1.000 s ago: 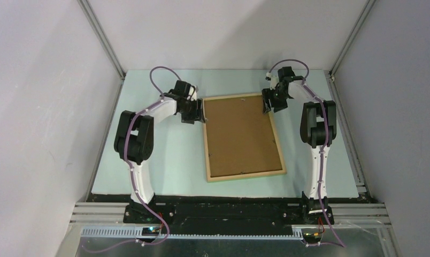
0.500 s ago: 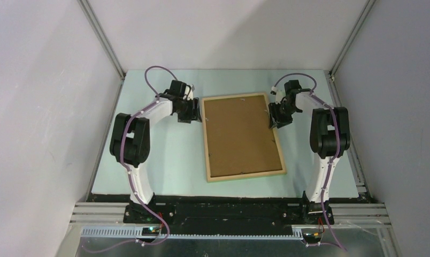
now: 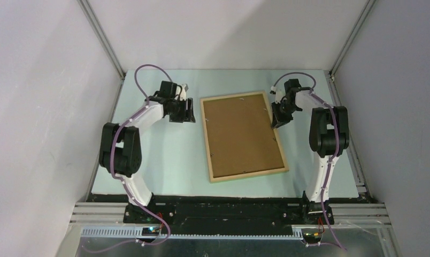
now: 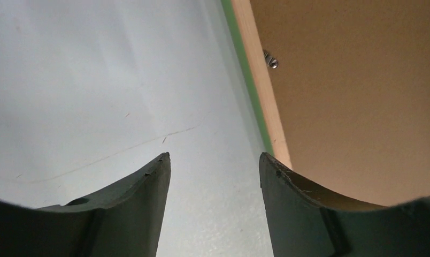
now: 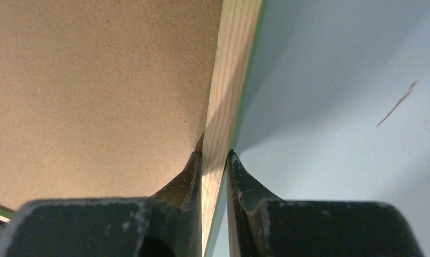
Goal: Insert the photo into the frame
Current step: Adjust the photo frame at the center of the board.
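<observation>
The frame (image 3: 205, 140) lies back-up in the middle of the table, pale wood rails with a green edge, and a brown backing board (image 3: 239, 134) fills it. My right gripper (image 3: 277, 120) is shut on the frame's right rail (image 5: 231, 69), one finger on the board side (image 5: 95, 80) and one on the outer side. My left gripper (image 3: 189, 111) stands open just left of the frame's left rail (image 4: 261, 91), its jaws (image 4: 214, 156) over bare table with nothing between them. The photo is hidden from every view.
A small metal tab (image 4: 271, 62) sits on the backing board near the left rail. The pale table mat (image 3: 164, 160) is bounded by grey walls on three sides and a black rail (image 3: 229, 201) at the near edge.
My right gripper has closed on the frame's right rail. My left arm has drawn back to the left, off the frame's left edge, staying open. The frame has turned slightly.
</observation>
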Controlling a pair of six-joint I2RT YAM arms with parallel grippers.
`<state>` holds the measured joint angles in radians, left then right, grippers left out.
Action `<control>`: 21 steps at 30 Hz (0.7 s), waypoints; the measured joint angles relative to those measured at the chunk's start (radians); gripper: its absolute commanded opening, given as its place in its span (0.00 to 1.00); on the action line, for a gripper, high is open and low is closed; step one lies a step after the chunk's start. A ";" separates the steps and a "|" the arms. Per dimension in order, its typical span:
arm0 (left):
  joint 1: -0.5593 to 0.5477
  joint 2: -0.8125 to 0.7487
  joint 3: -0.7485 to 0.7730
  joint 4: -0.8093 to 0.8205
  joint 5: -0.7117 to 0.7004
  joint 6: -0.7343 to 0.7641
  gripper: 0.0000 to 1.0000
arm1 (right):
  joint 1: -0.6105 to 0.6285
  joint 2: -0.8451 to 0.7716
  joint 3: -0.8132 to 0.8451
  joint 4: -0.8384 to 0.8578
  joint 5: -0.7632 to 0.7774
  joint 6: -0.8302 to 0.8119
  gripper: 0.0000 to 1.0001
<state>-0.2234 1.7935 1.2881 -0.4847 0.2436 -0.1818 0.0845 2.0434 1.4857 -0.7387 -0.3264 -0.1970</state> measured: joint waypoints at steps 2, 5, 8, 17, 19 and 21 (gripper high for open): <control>0.012 -0.032 -0.025 -0.006 -0.003 0.031 0.70 | 0.000 0.032 0.052 -0.025 0.000 -0.023 0.00; 0.023 -0.082 -0.059 -0.017 -0.018 0.082 0.76 | 0.000 0.084 0.135 -0.055 0.001 -0.071 0.00; 0.026 -0.137 -0.092 -0.028 -0.053 0.131 0.81 | 0.006 0.130 0.215 -0.085 0.004 -0.137 0.00; 0.029 -0.205 -0.157 -0.053 -0.141 0.220 0.91 | 0.051 0.260 0.445 -0.211 0.023 -0.337 0.00; 0.029 -0.205 -0.163 -0.059 -0.152 0.235 0.95 | 0.061 0.291 0.499 -0.242 0.022 -0.382 0.00; 0.029 -0.205 -0.164 -0.064 -0.159 0.242 0.98 | 0.068 0.315 0.542 -0.270 0.020 -0.419 0.00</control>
<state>-0.1947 1.5883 1.1244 -0.5484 0.0845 0.0605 0.1528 2.3581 2.0277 -1.0092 -0.3061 -0.6163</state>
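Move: My right hand has the right rail of the photo frame pinched at the finger pads. The board centre lies about 23 cm to its left and 2 cm back, the photo frame's middle some 15 cm left and 4 cm back, and its far right corner about 20 cm ahead and 4 cm left. From my empty left hand, the photo frame's middle is roughly 27 cm right, 11 cm back and 7 cm below; its far left corner is about 9 cm ahead and 8 cm right. Keeping the right rail pinched, I drag it forward about 7 cm with my right hand, easing a little left towards the end and turning the wrist some 25 degrees counter-clockwise. My left hand, touching nothing, backs off leftward and towards the base, away from the frame's left rail, its left side tilting up as its fingers open to almost full width. ##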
